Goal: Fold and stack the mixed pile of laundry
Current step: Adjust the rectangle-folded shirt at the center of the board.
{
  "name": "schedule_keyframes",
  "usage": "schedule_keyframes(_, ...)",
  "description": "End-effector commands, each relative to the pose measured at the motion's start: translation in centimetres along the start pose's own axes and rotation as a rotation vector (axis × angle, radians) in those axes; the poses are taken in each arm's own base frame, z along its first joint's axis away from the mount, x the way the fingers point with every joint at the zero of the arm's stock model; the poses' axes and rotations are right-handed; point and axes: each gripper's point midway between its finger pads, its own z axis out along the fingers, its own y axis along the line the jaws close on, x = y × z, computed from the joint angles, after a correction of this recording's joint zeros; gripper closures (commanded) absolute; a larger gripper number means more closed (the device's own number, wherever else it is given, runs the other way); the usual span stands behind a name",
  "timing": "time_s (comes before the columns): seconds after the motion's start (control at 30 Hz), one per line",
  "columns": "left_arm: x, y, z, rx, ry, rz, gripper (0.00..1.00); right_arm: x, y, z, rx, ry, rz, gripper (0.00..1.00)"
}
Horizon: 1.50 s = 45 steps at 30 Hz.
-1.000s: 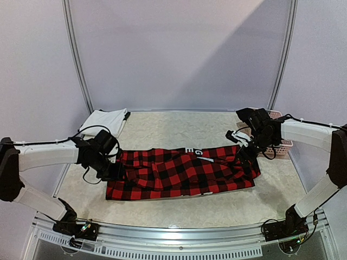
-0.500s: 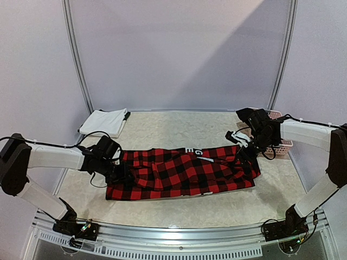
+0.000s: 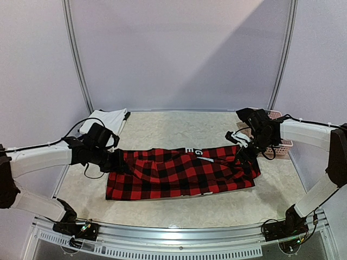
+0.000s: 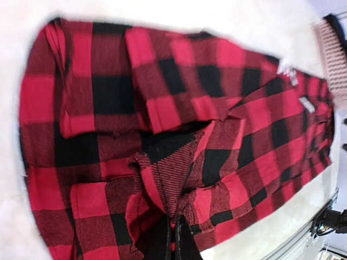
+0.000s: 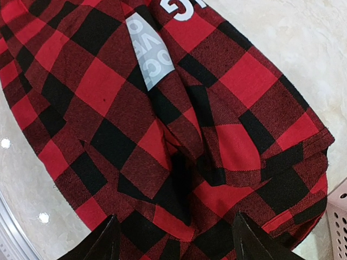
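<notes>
The red-and-black checked flannel shirt lies flat and long across the middle of the table. My left gripper is at its left end, shut on a pinched-up fold of the flannel shirt; the left gripper has only a sliver of red cloth showing between its tips. My right gripper hovers over the shirt's right end. In the right wrist view that gripper stands open above the flannel shirt, holding nothing. A folded white cloth rests at the back left.
A pink perforated basket stands at the right edge behind the right gripper; its corner, the basket, shows beside the shirt's hem. Table rails run along the front and sides.
The left gripper has closed on the shirt's left end and drawn back and up a little, bunching the cloth there. The right arm has not moved.
</notes>
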Motion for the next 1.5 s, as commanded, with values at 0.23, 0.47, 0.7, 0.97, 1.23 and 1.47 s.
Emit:
schedule_keyframes(0.23, 1.5, 3.0, -0.9, -0.131, 0.053, 0.043, 1.00, -0.1, 0.1, 0.4, -0.016, 0.012, -0.003, 0.29)
schedule_keyframes(0.47, 1.6, 3.6, -2.9, -0.166, 0.035, 0.059, 1.00, -0.1, 0.1, 0.2, -0.012, 0.008, -0.003, 0.29)
schedule_keyframes(0.7, 2.7, 4.7, -3.0, -0.183, 0.040, 0.053, 0.72, -0.1, 0.2, 0.5, -0.025, 0.015, -0.002, 0.29)
schedule_keyframes(0.97, 1.8, 3.9, -3.1, -0.179, 0.028, 0.107, 0.61, 0.1, 0.2, 0.7, -0.022, 0.024, 0.000, 0.29)
schedule_keyframes(1.23, 0.3, 0.0, -3.2, -0.086, -0.010, 0.280, 0.61, -1.5, 4.9, 1.0, -0.114, 0.012, -0.137, 0.48)
schedule_keyframes(1.47, -0.9, -4.0, -0.5, -0.020, 0.011, 0.354, 0.61, -1.1, 4.7, 4.1, -0.149, 0.112, -0.114, 0.62)
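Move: My left hand holds a pinched-up layer of the checked shirt; the shirt's left edge is about 8 cm to its left, 3 cm back and 8 cm below. The near left corner is roughly 9 cm left and 12 cm back, the folded white shirt some 22 cm ahead and 9 cm left. My empty right hand has the shirt's right-hand layer about 6 cm left, 2 cm back and 7 cm below, the grey print patch 15 cm left and 3 cm ahead, the basket 14 cm ahead and 13 cm right. Still pinching the raised layer, I draw my left hand left and back, about 4 cm and 3 cm, towards the shirt's left edge, then part the fingers to let the cloth go and swing back right and forward above it, slightly raised. My right hand waits, then sweeps about 5 cm left and a little back over the shirt towards the print patch, turning some 10 degrees counter-clockwise and half closing its fingers. ##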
